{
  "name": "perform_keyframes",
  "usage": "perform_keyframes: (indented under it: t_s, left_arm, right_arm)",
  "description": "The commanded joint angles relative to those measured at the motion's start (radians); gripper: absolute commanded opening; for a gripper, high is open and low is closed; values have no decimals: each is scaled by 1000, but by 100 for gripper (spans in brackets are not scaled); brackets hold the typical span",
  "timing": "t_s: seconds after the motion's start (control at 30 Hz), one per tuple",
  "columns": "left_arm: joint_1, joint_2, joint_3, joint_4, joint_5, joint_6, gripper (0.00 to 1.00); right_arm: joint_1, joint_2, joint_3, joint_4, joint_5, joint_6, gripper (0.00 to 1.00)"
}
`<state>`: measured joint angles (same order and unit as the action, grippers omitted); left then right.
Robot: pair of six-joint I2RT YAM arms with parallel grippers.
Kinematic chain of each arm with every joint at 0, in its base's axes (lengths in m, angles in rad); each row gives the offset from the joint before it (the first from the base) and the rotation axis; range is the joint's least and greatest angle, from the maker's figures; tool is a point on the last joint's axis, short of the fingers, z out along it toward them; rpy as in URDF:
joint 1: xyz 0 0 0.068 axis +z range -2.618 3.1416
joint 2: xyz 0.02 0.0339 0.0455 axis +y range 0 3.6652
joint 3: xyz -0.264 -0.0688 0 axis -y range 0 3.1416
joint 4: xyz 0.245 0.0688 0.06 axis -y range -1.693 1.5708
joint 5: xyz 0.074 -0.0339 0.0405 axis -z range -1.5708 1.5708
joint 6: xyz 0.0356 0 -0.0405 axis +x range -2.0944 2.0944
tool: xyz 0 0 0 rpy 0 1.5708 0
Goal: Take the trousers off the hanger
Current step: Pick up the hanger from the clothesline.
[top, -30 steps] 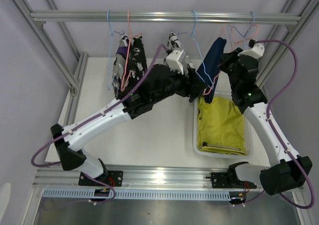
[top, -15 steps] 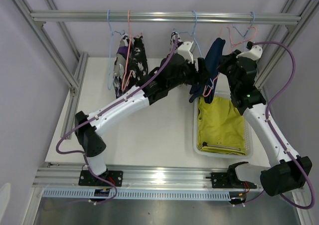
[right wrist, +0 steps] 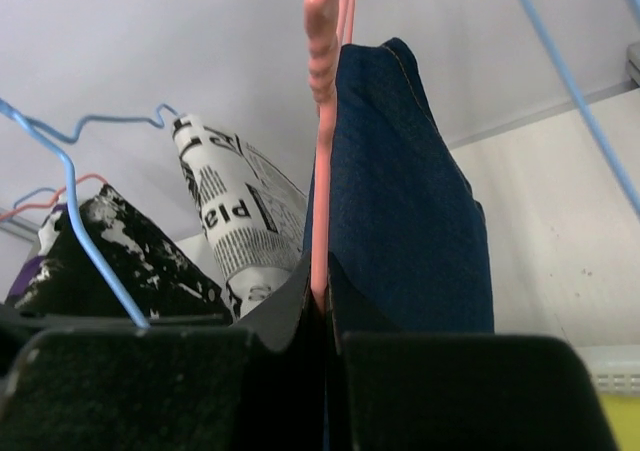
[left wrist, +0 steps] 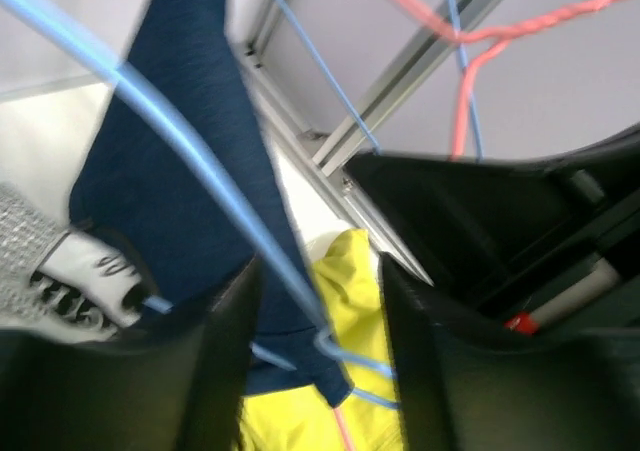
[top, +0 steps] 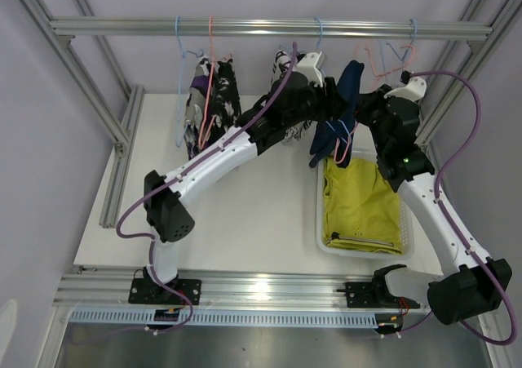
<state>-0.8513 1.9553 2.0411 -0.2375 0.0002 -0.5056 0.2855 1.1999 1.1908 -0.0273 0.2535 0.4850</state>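
Note:
Navy trousers (top: 344, 107) hang from a pink hanger (right wrist: 322, 121) under the rail. My right gripper (top: 371, 107) is shut on that hanger's wire; in the right wrist view the gripper (right wrist: 325, 321) pinches the wire just left of the navy trousers (right wrist: 410, 201). My left gripper (top: 332, 111) is at the trousers' left side. In the left wrist view it (left wrist: 320, 351) is open, its fingers (left wrist: 225, 371) straddling the navy trousers' (left wrist: 170, 171) lower edge and a blue hanger wire (left wrist: 200, 161). Yellow-green trousers (top: 363, 201) lie in the basket. Patterned trousers (top: 208, 107) hang at the left.
The white basket (top: 320, 213) sits on the table at right, under the navy trousers. The metal rail (top: 269, 29) carries several blue and pink hangers. Another patterned pair (right wrist: 225, 221) hangs behind my left arm. Frame posts stand at both sides.
My left arm has stretched up and to the right to the navy trousers, and its jaws have narrowed. The right gripper has kept its hold on the pink hanger.

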Motion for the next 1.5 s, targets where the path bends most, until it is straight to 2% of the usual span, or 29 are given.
perform_keyframes:
  t_s: [0.0, 0.13, 0.3, 0.7, 1.17, 1.47]
  left_arm:
    - [9, 25, 96, 43, 81, -25, 45]
    - [9, 25, 96, 40, 96, -37, 16]
    - [9, -16, 34, 61, 116, -51, 3]
    - [9, -136, -134, 70, 107, -40, 1]
    - [11, -228, -191, -26, 123, -16, 1]
    - [11, -280, -255, -103, 87, 41, 1]
  right_arm:
    - [7, -20, -14, -17, -14, -80, 0]
    - [9, -11, -14, -14, -11, -82, 0]
    - [11, 10, -5, 1, -5, -65, 0]
    - [30, 151, 116, 59, 26, -36, 0]
    - [37, 312, 250, 79, 46, -39, 0]
    - [34, 328, 274, 72, 39, -43, 0]
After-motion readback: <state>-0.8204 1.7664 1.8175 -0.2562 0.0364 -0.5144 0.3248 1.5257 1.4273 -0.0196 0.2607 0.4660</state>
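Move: The blue hanger's sloping wire already runs between the left hand's open fingers, about 1 cm ahead and 1 cm to the right, level with them. The right hand already holds the pink hanger; the navy trousers it is taken towards lie some 12 cm ahead, 2 cm left and 6 cm lower. From the left hand the navy trousers are roughly 9 cm ahead and 4 cm right, the printed trousers 14 cm ahead and 7 cm left, both about 6 cm lower. Left pinches the blue hanger, drawing it about 5 cm left; right carries the pink hanger 8 cm forward-left. ##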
